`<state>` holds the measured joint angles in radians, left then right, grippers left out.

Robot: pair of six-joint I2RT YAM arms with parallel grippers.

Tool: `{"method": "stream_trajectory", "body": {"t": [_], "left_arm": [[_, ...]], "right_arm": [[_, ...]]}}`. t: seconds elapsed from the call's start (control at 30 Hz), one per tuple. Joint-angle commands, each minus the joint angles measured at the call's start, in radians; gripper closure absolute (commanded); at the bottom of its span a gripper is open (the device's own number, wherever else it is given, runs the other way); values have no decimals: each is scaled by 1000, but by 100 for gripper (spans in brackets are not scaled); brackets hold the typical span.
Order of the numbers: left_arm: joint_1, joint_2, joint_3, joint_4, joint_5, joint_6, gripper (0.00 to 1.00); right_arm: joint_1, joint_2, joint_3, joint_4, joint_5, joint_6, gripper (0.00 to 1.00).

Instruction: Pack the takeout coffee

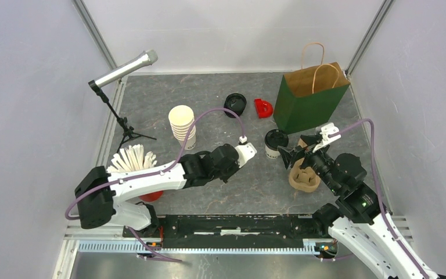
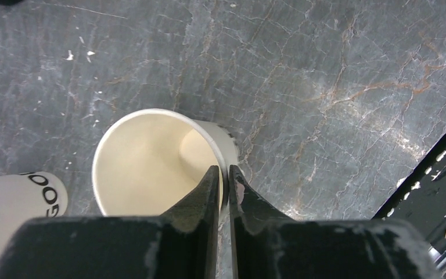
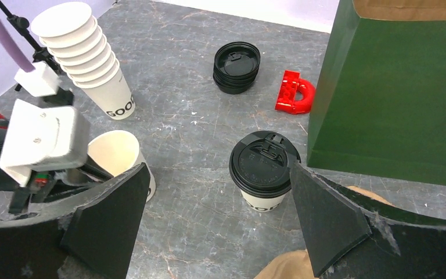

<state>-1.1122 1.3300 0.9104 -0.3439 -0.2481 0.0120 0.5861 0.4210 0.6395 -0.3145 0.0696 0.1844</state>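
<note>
One takeout coffee (image 3: 264,168), a cream cup with a black lid, stands on the grey table (image 1: 226,192) left of the green bag; it also shows from above (image 1: 276,142). My right gripper (image 3: 219,165) is open well above the table, still short of the coffee, holding nothing. My left gripper (image 2: 224,170) pinches the rim of a lidless cream cup (image 2: 151,163), one finger inside and one outside. That cup stands upright on the table (image 3: 119,154). In the top view my left wrist (image 1: 245,154) hides it.
A green paper bag (image 1: 310,99) stands open at the back right. A brown pulp cup carrier (image 1: 303,177) lies under my right wrist. Black lids (image 1: 235,104), a red piece (image 1: 263,108), a stack of lidless cups (image 1: 183,125), a red cup of white sticks (image 1: 133,163) and a microphone stand (image 1: 122,125) fill the left and back.
</note>
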Motion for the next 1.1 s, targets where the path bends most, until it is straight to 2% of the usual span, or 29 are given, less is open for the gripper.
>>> {"method": "stream_trajectory", "body": {"t": [0.0,0.1,0.27,0.4,0.57,0.7,0.83,0.93,1.07], "left_arm": [[-11,29,38,55,35,-56,76],[-12,11,78,38,45,-78,59],[-12,-56,242,-87,-32,-96,19],[-9,-159,323,-156,-102,-57,0],[-10,-361,289,-184,-119,-16,0],[-10,-551,176,-197,-181,14,0],[-11,-720,50,-222,-210,18,0],[-10,-832,-28,-228,-191,13,0],[-10,-936,-112,-199,-195,18,0]], "right_arm": [[0,-23,19,20,-5,-18,2],[0,-31,17,36,-16,-4,2],[1,-6,6,97,-94,36,2],[0,71,20,111,-87,41,3],[1,255,14,217,-105,68,15],[42,453,67,285,-84,105,23],[147,651,170,349,70,65,26],[176,802,269,390,150,49,30],[175,1018,382,470,304,55,45]]}}
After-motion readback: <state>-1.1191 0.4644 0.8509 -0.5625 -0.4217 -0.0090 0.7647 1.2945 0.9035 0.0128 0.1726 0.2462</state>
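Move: The left fingers still pinch the near-right rim of the open paper cup, whose middle is about 3 cm ahead, 3 cm left and 4 cm below. From the left hand, the cup stack is some 16 cm ahead and 17 cm left, and the lidded cup 11 cm ahead and 15 cm right. From the empty right hand, the black lids lie roughly 29 cm ahead, 16 cm left and 23 cm lower; the red clip is 28 cm ahead, 4 cm left, and the lidded cup 10 cm ahead, 3 cm left. Open the left gripper wide to let go of the cup's rim, dipping about 1 cm first; lift over 20 cm clear, then swing left and sink a little. As it clears, send the right hand left, forward and down towards the black lids, about 18 cm in all, tipping its fingers some 15 degrees downward and partly closing them on nothing. ##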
